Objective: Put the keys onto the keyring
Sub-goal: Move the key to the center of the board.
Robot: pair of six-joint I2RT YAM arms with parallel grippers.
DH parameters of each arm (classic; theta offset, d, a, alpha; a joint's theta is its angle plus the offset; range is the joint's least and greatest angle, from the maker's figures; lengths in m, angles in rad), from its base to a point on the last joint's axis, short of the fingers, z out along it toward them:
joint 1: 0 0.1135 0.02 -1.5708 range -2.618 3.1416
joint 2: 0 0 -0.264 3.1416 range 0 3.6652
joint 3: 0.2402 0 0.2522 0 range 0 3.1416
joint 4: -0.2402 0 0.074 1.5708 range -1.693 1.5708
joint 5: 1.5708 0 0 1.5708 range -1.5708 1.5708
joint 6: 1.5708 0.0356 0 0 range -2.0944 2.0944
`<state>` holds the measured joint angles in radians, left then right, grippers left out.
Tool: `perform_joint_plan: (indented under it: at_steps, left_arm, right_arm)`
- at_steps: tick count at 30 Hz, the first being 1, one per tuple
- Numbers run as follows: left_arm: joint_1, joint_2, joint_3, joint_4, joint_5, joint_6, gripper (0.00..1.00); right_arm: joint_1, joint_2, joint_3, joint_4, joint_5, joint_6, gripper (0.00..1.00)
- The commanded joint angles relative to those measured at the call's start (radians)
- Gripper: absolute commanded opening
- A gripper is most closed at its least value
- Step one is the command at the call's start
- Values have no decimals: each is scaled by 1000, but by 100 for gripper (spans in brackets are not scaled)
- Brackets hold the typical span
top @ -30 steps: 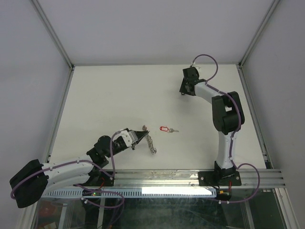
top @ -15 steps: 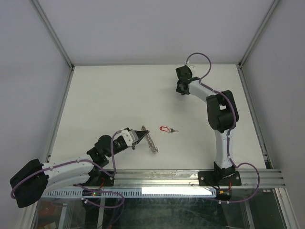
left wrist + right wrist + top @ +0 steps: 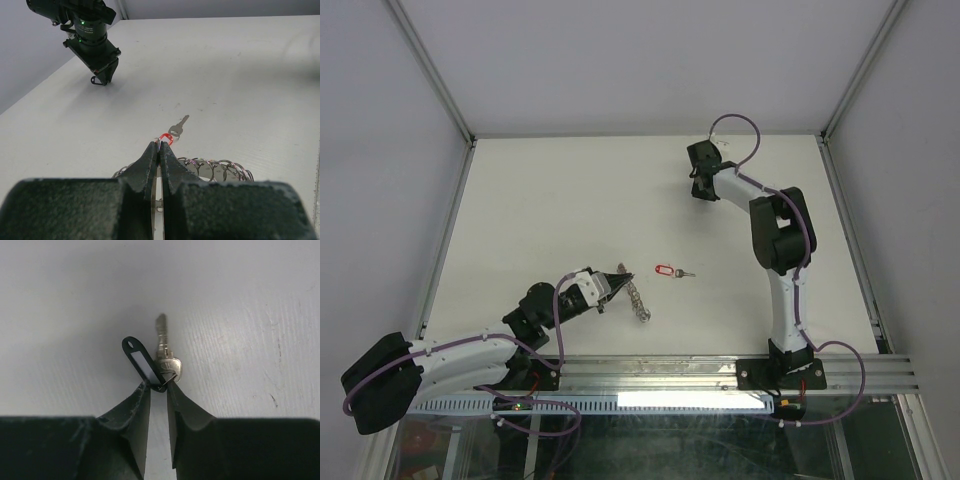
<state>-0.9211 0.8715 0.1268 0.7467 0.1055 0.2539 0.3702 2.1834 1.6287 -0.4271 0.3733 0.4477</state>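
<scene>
The keyring (image 3: 638,298), a grey metal ring fringed with wire loops (image 3: 220,167), is held on edge over the table. My left gripper (image 3: 623,272) is shut on its rim (image 3: 160,145). Just beyond it a silver key (image 3: 178,126) with a red tag (image 3: 665,271) lies flat on the table. At the far side my right gripper (image 3: 698,190) points down at a second key (image 3: 165,352) with a black tag (image 3: 142,362). Its fingertips (image 3: 157,385) pinch the tag's near end, where the small wire ring joins the key.
Grey enclosure walls and metal frame posts (image 3: 430,70) border the white table (image 3: 570,200). An aluminium rail (image 3: 720,365) carrying both arm bases runs along the near edge. The right arm's wrist (image 3: 90,35) shows at the left wrist view's top left.
The right arm has swung a little left at the far side, and its jaws have narrowed around the black tag. The left arm and keyring have not moved.
</scene>
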Motion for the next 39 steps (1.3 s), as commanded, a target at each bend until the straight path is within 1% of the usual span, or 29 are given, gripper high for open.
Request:
perform_joint_plan:
  at_steps: [1,4,7,9,10,14,17,21,24,27,29,32,35,39]
  left_arm:
    - [8,3,37,29,14,12,0]
    - [8,2,37,29,16,13,0]
    - [8,4,39,28,19,13,0]
    - [8,4,40,28,19,13,0]
    - [8,5,40,27,21,13,0]
    - [8,4,41,25,22,13,0]
    - [8,4,40,25,26,11,0]
    - [8,11,40,29,33,8,0]
    - [8,17,40,38,40,7,0]
    - [8,23,42,43,48,5,0]
    - [8,24,42,46,53,5,0]
    - [8,27,44,44,61,7,0]
    - [8,28,47,33,67,7,0]
    - [8,38,46,41,70,6,0]
  right_arm:
    - [-3,1,47,7,24,-4,20]
    - [-3,-1,45,8,26,-5,17]
    - [-2,-13,35,13,26,-7,8]
    - [-4,-27,20,24,23,-14,1]
    - [-3,-36,11,29,19,-19,0]
    - [2,-97,-41,73,-32,-74,0]
    - [3,-174,-128,137,-154,-152,0]
    - [21,-290,-261,173,-300,-275,0]
    - [49,-366,-354,144,-364,-347,0]
    - [81,-445,-447,110,-412,-386,0]
    - [94,-501,-525,100,-424,-390,0]
    - [101,-604,-645,109,-506,-391,0]
    - [103,-678,-728,91,-509,-366,0]
    - [105,-724,-789,54,-419,-333,0]
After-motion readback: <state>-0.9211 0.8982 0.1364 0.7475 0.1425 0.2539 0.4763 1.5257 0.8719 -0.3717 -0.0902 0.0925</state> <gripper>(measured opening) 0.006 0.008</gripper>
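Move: Right at the right fingertips, with the open pads around its ring end, is the black-tag key: its middle lies about 2 cm ahead, 1 cm left and 1 cm below. The red-tag key lies some 25 cm back and 9 cm left of this hand, and the keyring, held by the left hand, about 32 cm back, 22 cm left and 6 cm up. From the left hand the black-tag key is roughly 29 cm ahead, 22 cm right and 13 cm below. Closing fully on the ring end of the black tag, the right fingers pinch it first; then the hand draws back about 21 cm and a few centimetres left, towards the red-tag key. It rises some 3 cm on the way, then sinks about 2 cm, turning nearly 40 degrees counter-clockwise with its grip kept. The left hand just keeps holding the keyring. ##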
